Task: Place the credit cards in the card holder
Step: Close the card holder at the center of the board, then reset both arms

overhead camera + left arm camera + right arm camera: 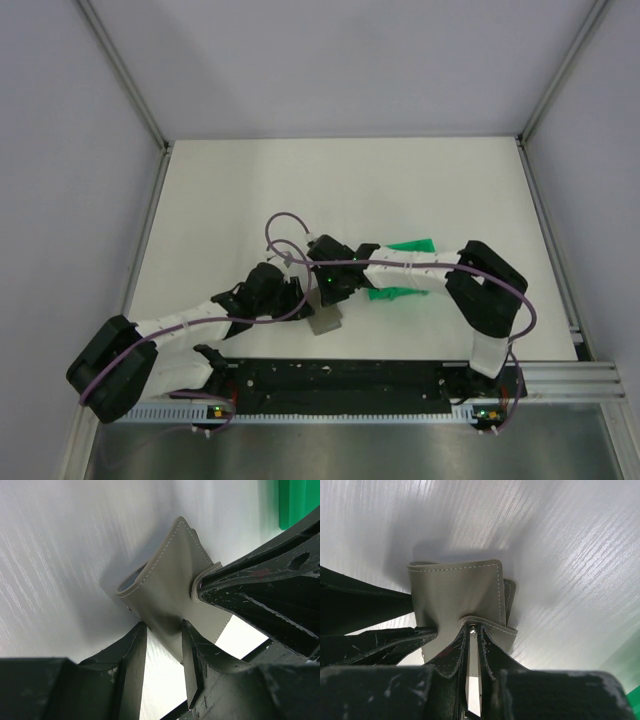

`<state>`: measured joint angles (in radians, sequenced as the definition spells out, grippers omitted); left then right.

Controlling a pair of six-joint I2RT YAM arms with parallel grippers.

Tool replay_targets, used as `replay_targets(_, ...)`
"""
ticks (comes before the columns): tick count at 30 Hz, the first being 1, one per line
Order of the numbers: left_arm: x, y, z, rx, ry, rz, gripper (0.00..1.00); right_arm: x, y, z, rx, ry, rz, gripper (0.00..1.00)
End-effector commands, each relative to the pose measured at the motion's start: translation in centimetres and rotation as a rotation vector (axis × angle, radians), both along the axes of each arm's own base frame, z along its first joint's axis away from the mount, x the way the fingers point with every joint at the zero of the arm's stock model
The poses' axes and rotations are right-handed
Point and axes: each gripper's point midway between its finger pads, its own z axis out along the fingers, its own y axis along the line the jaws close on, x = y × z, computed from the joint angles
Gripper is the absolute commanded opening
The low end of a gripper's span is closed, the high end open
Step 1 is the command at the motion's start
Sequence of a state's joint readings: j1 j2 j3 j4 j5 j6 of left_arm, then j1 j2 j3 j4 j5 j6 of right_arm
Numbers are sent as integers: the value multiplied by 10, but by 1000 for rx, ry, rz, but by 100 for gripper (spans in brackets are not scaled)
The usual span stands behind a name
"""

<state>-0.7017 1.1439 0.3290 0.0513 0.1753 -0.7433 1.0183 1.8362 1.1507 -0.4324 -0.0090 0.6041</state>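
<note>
The card holder (324,320) is a grey stitched sleeve held up off the white table near the front edge. My left gripper (164,627) is partly open around its lower part, one finger on each side of the card holder (170,585). My right gripper (474,627) is shut, and its tips are tucked under a stitched pocket lip of the card holder (455,590), which bulges around them. The right fingers (250,590) reach in from the right in the left wrist view. No credit cards show; whether one sits between the right tips is hidden.
A bright green plastic frame tray (400,245) lies on the table under the right forearm, and shows at a corner (295,500) in the left wrist view. Metal rails and grey walls border the table (240,190).
</note>
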Motion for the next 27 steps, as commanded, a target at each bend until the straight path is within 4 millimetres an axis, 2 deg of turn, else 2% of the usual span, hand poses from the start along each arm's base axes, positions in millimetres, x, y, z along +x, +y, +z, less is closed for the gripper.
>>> replay_targets(1, 7, -12, 15, -74, -53, -12, 38, -42, -86, -98, -412, 144, 34, 1)
replay_targets(8, 6, -11, 15, -81, -59, -7, 38, -48, -93, -112, -459, 158, 20, 1)
replay_targets(12, 7, -11, 18, -85, -71, -5, 38, -40, -86, -99, -420, 113, 6, 11)
replay_targets(14, 8, -11, 23, -87, -84, -5, 39, -27, -71, -80, -354, 52, 3, 15)
replay_targets(17, 14, -6, 28, -61, -104, 23, 47, 0, -44, -28, -203, -86, -32, 22)
replay_targets(19, 18, 0, 33, -45, -119, 58, 53, 14, -32, 7, -107, -172, -56, 38)
replay_targets(22, 26, 12, 40, -13, -142, 138, 67, 28, -24, 50, 10, -281, -85, 53)
replay_targets(24, 34, 22, 50, 7, -172, 208, 87, 35, -27, 69, 78, -315, -107, 60)
replay_targets(26, 41, 29, 59, 25, -196, 257, 98, 37, -31, 83, 148, -323, -120, 62)
replay_targets(27, 43, 33, 61, 41, -198, 280, 98, 39, -36, 90, 180, -325, -139, 62)
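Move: The card holder lies folded right under the right hand, its strap button at the shut fingertips and its middle about 1 cm to their left and 1 cm below. The green box's middle stands some 18 cm to the right hand's right and 8 cm farther out. From the left hand, whose part-open fingers straddle the holder's left edge, the holder's middle is about 3 cm to the right and 1 cm ahead, 1 cm lower. With its shut fingertips the right hand keeps pressing down on the strap button while the left stays at the holder's edge. Then the right comes free, opening partway as it rises nearly 4 cm and goes about 3 cm right, slightly forward, tipping its fingers up some 10 degrees. The left spreads wide and lifts off about 3 cm, drifting forward and left. ##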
